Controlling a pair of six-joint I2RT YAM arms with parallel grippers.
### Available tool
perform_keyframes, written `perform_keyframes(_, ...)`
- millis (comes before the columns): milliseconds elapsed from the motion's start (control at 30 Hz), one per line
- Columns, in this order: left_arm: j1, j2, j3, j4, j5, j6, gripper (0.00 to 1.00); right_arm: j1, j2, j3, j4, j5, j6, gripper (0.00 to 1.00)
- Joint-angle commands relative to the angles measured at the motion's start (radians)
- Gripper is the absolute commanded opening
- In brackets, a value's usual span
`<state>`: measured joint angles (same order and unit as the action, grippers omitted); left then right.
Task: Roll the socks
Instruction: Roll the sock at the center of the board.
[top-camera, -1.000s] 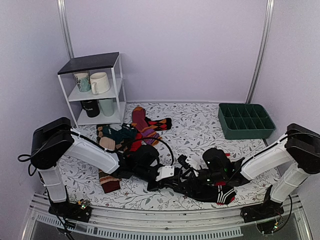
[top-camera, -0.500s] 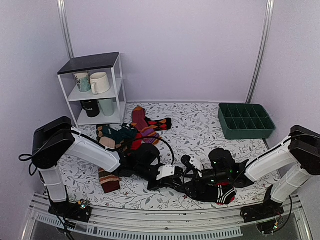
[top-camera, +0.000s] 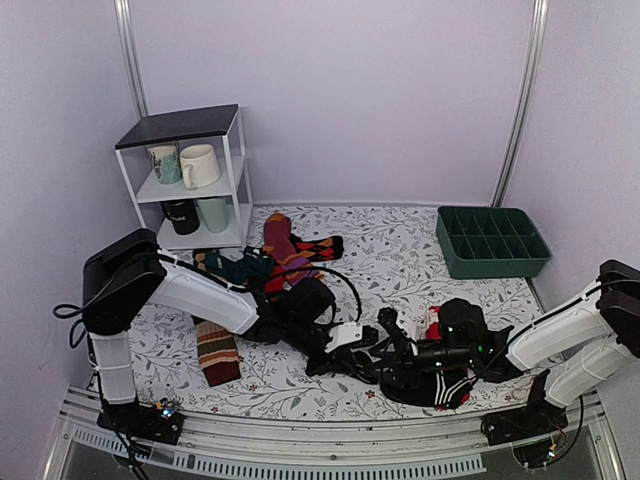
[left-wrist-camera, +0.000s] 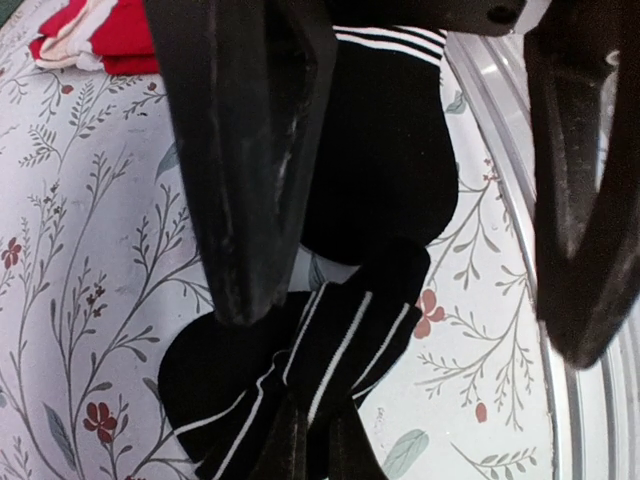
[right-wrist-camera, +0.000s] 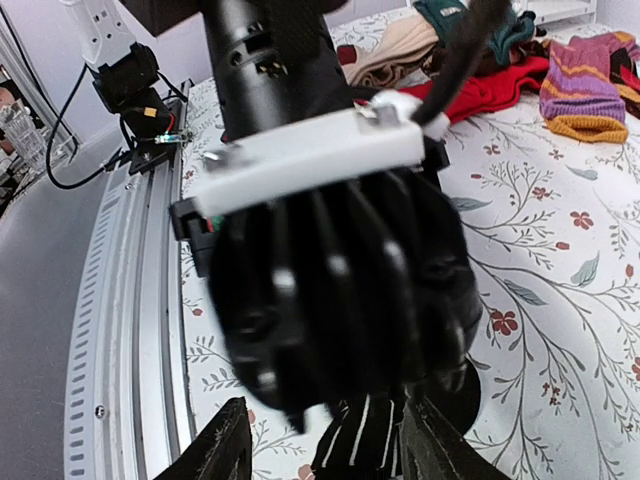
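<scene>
A black sock with thin white stripes (left-wrist-camera: 345, 335) lies bunched on the flowered cloth near the table's front edge. My left gripper (left-wrist-camera: 315, 445) is shut on its folded end. My right gripper (right-wrist-camera: 330, 440) faces the left one head-on, and the same striped sock (right-wrist-camera: 365, 445) sits between its spread jaws. Its fingers (left-wrist-camera: 240, 150) stand wide on either side of the sock in the left wrist view. The left gripper (right-wrist-camera: 340, 280) fills most of the right wrist view. From above, both grippers (top-camera: 378, 350) meet at centre front.
A black sock with a red-and-white end (top-camera: 450, 390) lies under the right arm. A red sock (left-wrist-camera: 90, 30) is close by. A brown striped sock (top-camera: 215, 350), a sock pile (top-camera: 280, 255), a mug shelf (top-camera: 185, 180) and a green tray (top-camera: 490, 240) stand farther off. A metal rail (right-wrist-camera: 120, 330) edges the table.
Both grippers have shifted to the right along the front, the left one taking the striped sock with it. The right gripper's jaws have come closer together.
</scene>
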<state>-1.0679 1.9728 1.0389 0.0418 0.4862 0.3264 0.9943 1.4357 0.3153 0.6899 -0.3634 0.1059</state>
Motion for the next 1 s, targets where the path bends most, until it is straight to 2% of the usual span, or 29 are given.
perform_keyframes(0, -0.005, 0.109, -0.051, -0.271, -0.031, -0.033, 0.0, 0.024, -0.037, -0.013, 0.009, 0.029, -0.021, 0.53)
perform_keyframes(133, -0.003, 0.119, -0.044, -0.278, -0.027, -0.031, 0.0, 0.073, 0.02, 0.008, -0.037, 0.117, -0.016, 0.54)
perform_keyframes(233, -0.003, 0.118, -0.045, -0.278, -0.026, -0.031, 0.0, 0.127, 0.03, 0.049, -0.136, 0.272, -0.016, 0.49)
perform_keyframes(433, 0.003, 0.127, -0.037, -0.285, -0.018, -0.033, 0.0, 0.207, -0.172, -0.029, -0.177, 0.539, 0.009, 0.53)
perform_keyframes(533, 0.005, 0.129, -0.036, -0.286, -0.013, -0.032, 0.0, 0.236, -0.278, -0.057, -0.23, 0.622, 0.014, 0.55)
perform_keyframes(667, 0.006, 0.133, -0.033, -0.288, -0.011, -0.031, 0.0, 0.237, -0.318, -0.095, -0.201, 0.607, 0.014, 0.65)
perform_keyframes(767, 0.006, 0.135, -0.033, -0.287, -0.011, -0.032, 0.0, 0.23, -0.233, -0.097, -0.121, 0.565, 0.049, 0.76)
perform_keyframes(967, 0.007, 0.133, -0.037, -0.283, -0.007, -0.031, 0.0, 0.157, -0.05, -0.1, 0.083, 0.412, 0.123, 0.78)
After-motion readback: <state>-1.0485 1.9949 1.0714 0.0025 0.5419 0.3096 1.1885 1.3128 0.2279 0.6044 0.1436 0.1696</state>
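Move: The center sock sits bunched in the left hand's closed fingers, its middle about 1 cm ahead, 2 cm right and 1 cm below them. From the half-open right hand it lies roughly 3 cm left, 1 cm ahead and 6 cm below. Flat beyond it are a second black sock, some 9 cm right of the right hand, 3 cm back and 7 cm below, and a red sock, about 14 cm right, 8 cm ahead and 7 cm below. While the left hand stays put and keeps its pinch on the striped center sock, the right hand first dips a couple of centimetres and eases back a little, then backs off to the right by some 4 cm in a hop that rises and sinks again beside the held sock, on the side of the second black sock. Along the way it turns clockwise by about 15 degrees and its fingers spread from half open to roughly three-quarters open. ##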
